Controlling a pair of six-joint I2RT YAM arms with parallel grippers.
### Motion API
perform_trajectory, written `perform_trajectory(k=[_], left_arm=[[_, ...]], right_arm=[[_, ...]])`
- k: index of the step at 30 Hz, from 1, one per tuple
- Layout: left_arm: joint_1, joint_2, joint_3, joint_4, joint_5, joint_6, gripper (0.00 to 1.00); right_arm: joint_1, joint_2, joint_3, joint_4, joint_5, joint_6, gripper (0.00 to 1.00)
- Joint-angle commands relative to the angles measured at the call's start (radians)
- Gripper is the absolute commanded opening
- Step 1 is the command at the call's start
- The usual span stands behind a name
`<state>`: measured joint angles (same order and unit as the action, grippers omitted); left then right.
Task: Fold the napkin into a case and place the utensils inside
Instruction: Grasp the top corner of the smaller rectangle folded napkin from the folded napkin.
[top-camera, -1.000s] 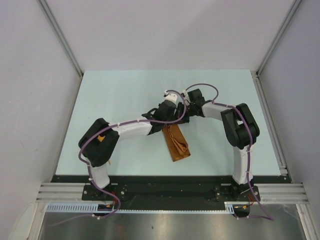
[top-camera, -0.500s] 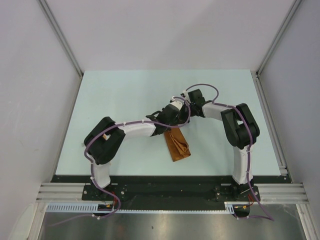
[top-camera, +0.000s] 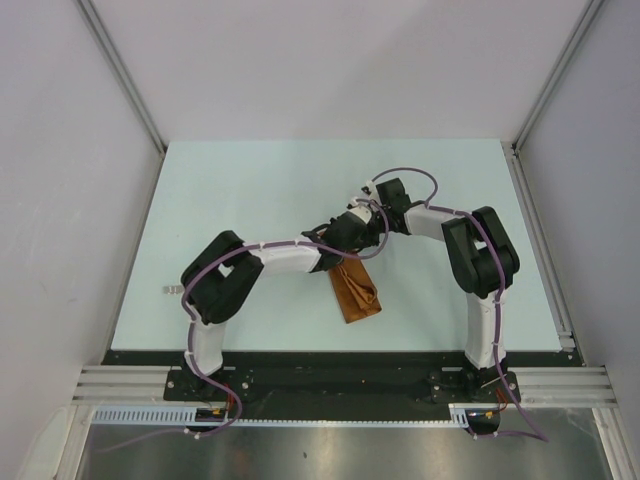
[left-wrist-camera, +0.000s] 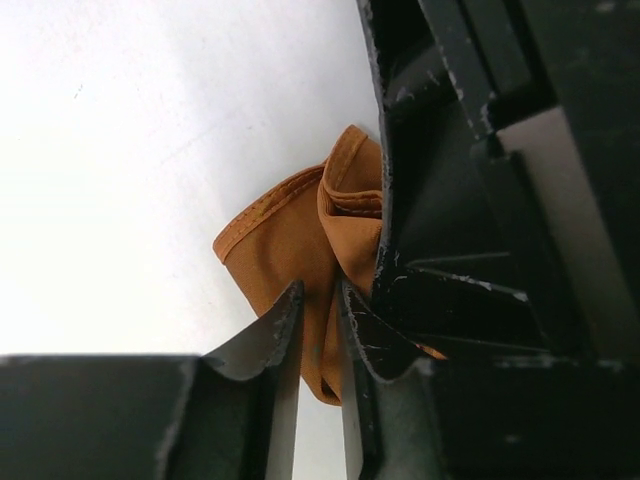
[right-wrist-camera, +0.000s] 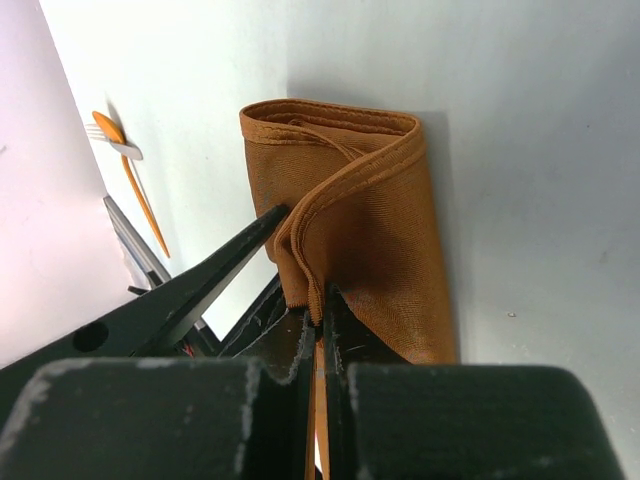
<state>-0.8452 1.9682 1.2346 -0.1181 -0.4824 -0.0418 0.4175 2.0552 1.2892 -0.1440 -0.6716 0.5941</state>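
The rust-orange napkin (top-camera: 356, 291) lies folded into a narrow strip, the case, in the middle of the table. My right gripper (right-wrist-camera: 320, 295) is shut on the hemmed top layer at the napkin's (right-wrist-camera: 385, 220) far end and lifts that edge. My left gripper (left-wrist-camera: 320, 290) meets it there, jaws a little apart, with a bunched fold of napkin (left-wrist-camera: 290, 240) in the narrow gap. One left finger (right-wrist-camera: 230, 262) points at the layered edge. In the top view both grippers, left (top-camera: 343, 256) and right (top-camera: 362, 250), crowd that end. An orange spoon crossed by a pale fork lies far off.
A small pale piece (top-camera: 171, 290) lies by the table's left edge. Grey walls (top-camera: 90, 200) close in the pale green table (top-camera: 250, 190) on three sides. The left arm's elbow (top-camera: 220, 280) hangs over the near left part.
The left arm has stretched to the right, its elbow following, and uncovered the small piece at the left edge. Its jaws have parted slightly. The right arm and the napkin have stayed put.
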Motion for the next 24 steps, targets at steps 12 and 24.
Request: perform_trajectory(k=[12, 24], left_arm=[[0.011, -0.097, -0.030, 0.090, 0.011, -0.053, 0.00], [0.087, -0.212, -0.219, 0.282, 0.157, -0.242, 0.00]], right_arm=[[0.018, 0.000, 0.018, 0.011, -0.032, -0.016, 0.00], [0.052, 0.048, 0.045, 0.050, -0.057, 0.075, 0.00]])
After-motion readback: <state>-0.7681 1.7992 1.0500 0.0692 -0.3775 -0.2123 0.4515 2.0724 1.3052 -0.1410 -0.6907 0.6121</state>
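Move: The napkin's raised top corner sits right between the left fingers, about 1 cm ahead and 1 cm down. The napkin's body runs back from it, its middle roughly 9 cm behind the left hand, 2 cm to its right and 2 cm below; the orange spoon lies some 33 cm to its left, 11 cm back and 2 cm below. From the right hand, still pinching the upper layer's edge, the corner lies about 4 cm ahead, 1 cm left and 1 cm down. The left hand holds almost still while its quarter-open fingers shut completely on the napkin's upper layer by the top corner, then lifts the pinched cloth up about 3 cm and 1.5 cm to the left, rolling its left side down by some 15 to 20 degrees. The right hand keeps its shut pinch on the edge of the same layer and creeps about 1.5 cm left and 1 cm back, low over the table. ##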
